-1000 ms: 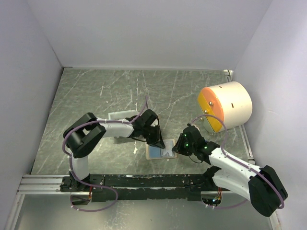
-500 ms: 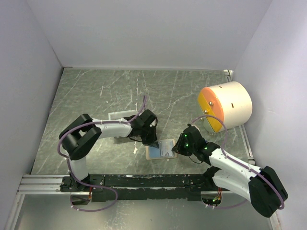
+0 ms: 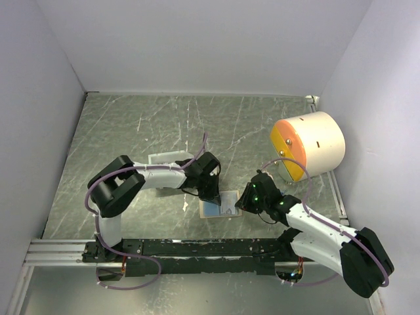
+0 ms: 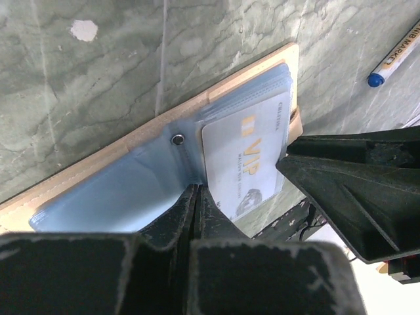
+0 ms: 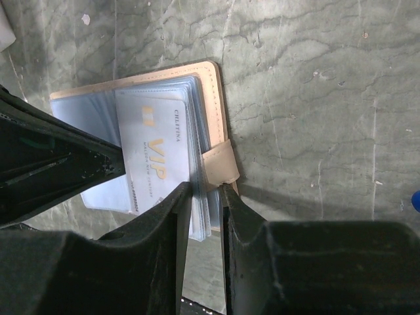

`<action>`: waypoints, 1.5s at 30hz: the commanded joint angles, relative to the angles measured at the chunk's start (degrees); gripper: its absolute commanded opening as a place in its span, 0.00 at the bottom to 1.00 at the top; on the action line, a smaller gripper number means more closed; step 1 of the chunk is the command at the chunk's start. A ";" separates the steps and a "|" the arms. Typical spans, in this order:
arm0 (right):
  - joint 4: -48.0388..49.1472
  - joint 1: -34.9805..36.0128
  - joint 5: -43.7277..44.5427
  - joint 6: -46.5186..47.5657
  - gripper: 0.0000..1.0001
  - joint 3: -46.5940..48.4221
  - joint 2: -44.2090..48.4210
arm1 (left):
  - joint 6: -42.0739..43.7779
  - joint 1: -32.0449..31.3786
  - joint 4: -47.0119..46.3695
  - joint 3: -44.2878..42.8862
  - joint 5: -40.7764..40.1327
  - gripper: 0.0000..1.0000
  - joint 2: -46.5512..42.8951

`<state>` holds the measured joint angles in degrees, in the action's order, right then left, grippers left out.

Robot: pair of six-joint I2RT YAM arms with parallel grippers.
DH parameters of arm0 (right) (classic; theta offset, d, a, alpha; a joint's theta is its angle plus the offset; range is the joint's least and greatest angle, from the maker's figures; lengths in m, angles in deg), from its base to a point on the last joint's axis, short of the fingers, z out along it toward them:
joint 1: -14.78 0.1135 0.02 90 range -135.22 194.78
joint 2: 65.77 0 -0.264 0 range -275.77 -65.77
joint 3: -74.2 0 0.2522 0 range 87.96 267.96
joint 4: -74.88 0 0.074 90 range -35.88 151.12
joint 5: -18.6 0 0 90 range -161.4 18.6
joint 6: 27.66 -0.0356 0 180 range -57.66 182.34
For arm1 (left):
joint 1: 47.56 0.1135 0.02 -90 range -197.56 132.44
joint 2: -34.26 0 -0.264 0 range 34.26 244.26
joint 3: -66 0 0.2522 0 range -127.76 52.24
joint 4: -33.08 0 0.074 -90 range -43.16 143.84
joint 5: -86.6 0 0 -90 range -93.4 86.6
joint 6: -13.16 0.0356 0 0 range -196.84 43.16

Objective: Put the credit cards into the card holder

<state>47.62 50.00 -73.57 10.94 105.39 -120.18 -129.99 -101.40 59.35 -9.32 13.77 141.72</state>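
Observation:
The tan card holder [image 3: 211, 211] lies open on the table, its clear sleeves fanned out [image 5: 213, 98]. A white credit card marked VIP [image 4: 246, 154] [image 5: 154, 147] sits partly inside a sleeve, its lower end sticking out. My left gripper [image 4: 197, 190] [image 3: 213, 195] is shut, its tips at the card's left edge beside the sleeve's snap stud. Nothing shows between its jaws. My right gripper [image 5: 205, 190] [image 3: 240, 205] is closed on the stack of sleeves next to the tan snap tab [image 5: 220, 164]. Other credit cards are out of view.
A white tray [image 3: 167, 157] stands behind the left arm. A large cream and orange drum [image 3: 308, 146] lies at the right. A blue-tipped pen [image 4: 394, 56] rests on the table beyond the card holder. Grey walls close in the table.
My left gripper's jaws have closed and its wrist has shifted a little by the card holder. The right arm has stayed put on the sleeves.

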 commanded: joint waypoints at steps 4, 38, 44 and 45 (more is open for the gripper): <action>1.40 0.11 -0.65 -0.53 0.24 -1.28 -0.55 | -0.88 -1.54 -1.53 -4.38 3.05 0.07 1.52; -6.67 0.25 7.02 -1.62 0.59 10.12 4.75 | 4.30 10.36 7.41 -2.51 1.11 0.33 -11.89; 0.51 2.22 4.89 -0.75 0.67 16.82 -3.31 | 9.30 23.12 11.93 -0.50 3.29 0.37 -19.23; 1.78 2.90 4.91 -0.39 0.68 18.21 -4.55 | 10.23 25.07 12.81 -0.49 3.24 0.37 -20.30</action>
<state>43.21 50.83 -68.22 8.78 118.88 -120.99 -124.63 -82.23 67.11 -10.83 14.97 125.52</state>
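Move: The left hand's nearly shut tips rest at the inner edge of the VIP card in the holder; the card's middle is about 3 cm to its right and 1 cm ahead. The white card tray, where that hand heads next, lies some 11 cm ahead and 17 cm left, middle perhaps 2 cm higher. From the right hand, at the holder's strap edge, the card's middle is about 4 cm left and 2 cm ahead. Right and slightly back, by only about 1 cm, the left fingertips first nudge against the card's inner edge; then the left hand sweeps forward, up and left towards the tray, about 10 cm up, turning some 15 degrees counter-clockwise and opening partway. The right hand barely shifts at the holder's edge, then opens wide as it comes free, rising about 8 cm and going forward 5 cm. ##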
